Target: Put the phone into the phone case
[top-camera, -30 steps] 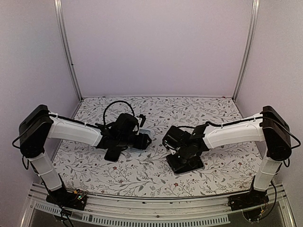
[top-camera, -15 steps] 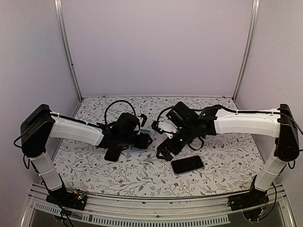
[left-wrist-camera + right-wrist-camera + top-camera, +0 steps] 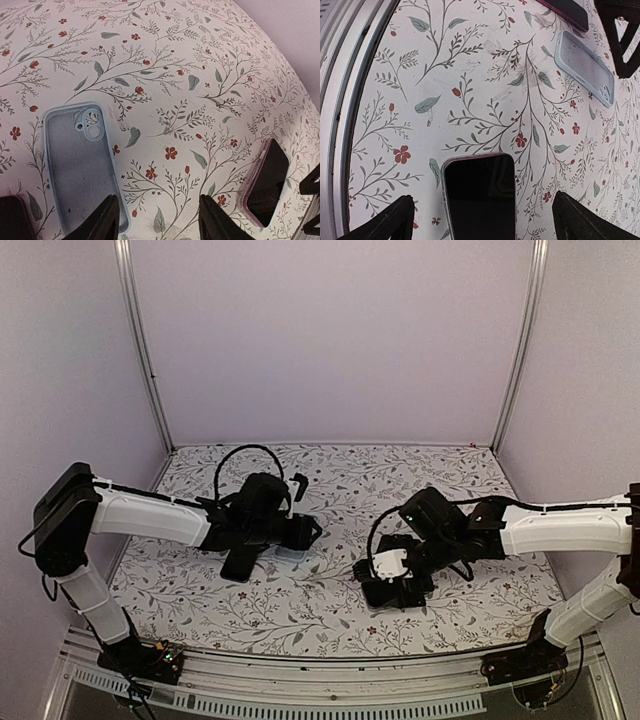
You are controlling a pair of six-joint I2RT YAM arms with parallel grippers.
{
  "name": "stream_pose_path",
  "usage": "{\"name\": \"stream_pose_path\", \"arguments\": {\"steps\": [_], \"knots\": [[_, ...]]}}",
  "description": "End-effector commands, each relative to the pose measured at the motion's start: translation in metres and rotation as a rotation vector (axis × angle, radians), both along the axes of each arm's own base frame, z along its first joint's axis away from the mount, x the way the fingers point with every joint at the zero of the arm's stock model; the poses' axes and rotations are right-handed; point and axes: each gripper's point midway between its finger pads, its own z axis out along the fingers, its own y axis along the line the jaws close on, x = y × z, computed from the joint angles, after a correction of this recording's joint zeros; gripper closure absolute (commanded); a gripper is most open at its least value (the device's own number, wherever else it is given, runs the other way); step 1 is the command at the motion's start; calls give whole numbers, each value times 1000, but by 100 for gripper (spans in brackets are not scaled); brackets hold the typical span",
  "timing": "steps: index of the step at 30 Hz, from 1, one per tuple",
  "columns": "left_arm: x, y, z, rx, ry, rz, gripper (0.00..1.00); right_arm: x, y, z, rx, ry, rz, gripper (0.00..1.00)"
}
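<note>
The phone (image 3: 479,197) is a dark slab with a pinkish clear rim, lying screen up on the floral table (image 3: 470,80). My right gripper (image 3: 485,220) is open just above it, one finger on each side of its width and neither touching it. The phone also shows at the right of the left wrist view (image 3: 265,182). The phone case (image 3: 80,165) is pale blue and empty, lying hollow side up with its camera cut-out at the far end. My left gripper (image 3: 157,210) is open over bare table beside the case, its left finger (image 3: 107,220) overlapping the case's edge.
A second dark slab with a magenta edge (image 3: 565,10) lies to the left of the case (image 3: 585,72). From above, the left gripper (image 3: 290,530) and right gripper (image 3: 388,575) sit near the table's middle. Purple walls enclose the back and sides, and a metal rail (image 3: 340,100) runs along the near edge.
The right gripper opened, swung up and left away from the phone lying on the table, then came back down over it. The left arm barely moved.
</note>
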Motion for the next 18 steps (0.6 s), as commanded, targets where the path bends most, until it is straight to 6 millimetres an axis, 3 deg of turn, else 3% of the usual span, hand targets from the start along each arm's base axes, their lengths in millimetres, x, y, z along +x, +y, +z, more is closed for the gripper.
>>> {"name": "stream_pose_path", "arguments": {"steps": [1,7,13,18], "knots": [[-2,2,4,-5,-19,-3,45,-2,-8,-14,-64,13,73,1],[-4,2,4,-12,-16,-13,45,27,-19,-43,-122,106,-21,1],[-6,7,2,-1,-22,-7,44,22,-29,-80,-219,186,-34,1],[-6,5,1,-4,-22,-17,44,13,-38,-91,-275,244,-38,1]]}}
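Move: Below the open right hand, about 9 cm down, 2 cm ahead and 4 cm to its right, lies the phone with its clear case, long side running left-right. The blue phone case is some 15 cm ahead of that hand and 16 cm to its left; the second phone is about 11 cm ahead and 27 cm to the left. From the left hand the clear-cased phone lies roughly 8 cm back, 18 cm right and 9 cm down. Sinking some 8 cm onto the clear-cased phone, the right hand drifts about 3 cm to the right. It swings forward 3 cm on the way and then eases back a little, tipping about 15 degrees so the fingers point more nearly straight down. The fingers stay wide open and finish spread across the phone's width near its middle, close to the two long edges; contact can't be made out. ##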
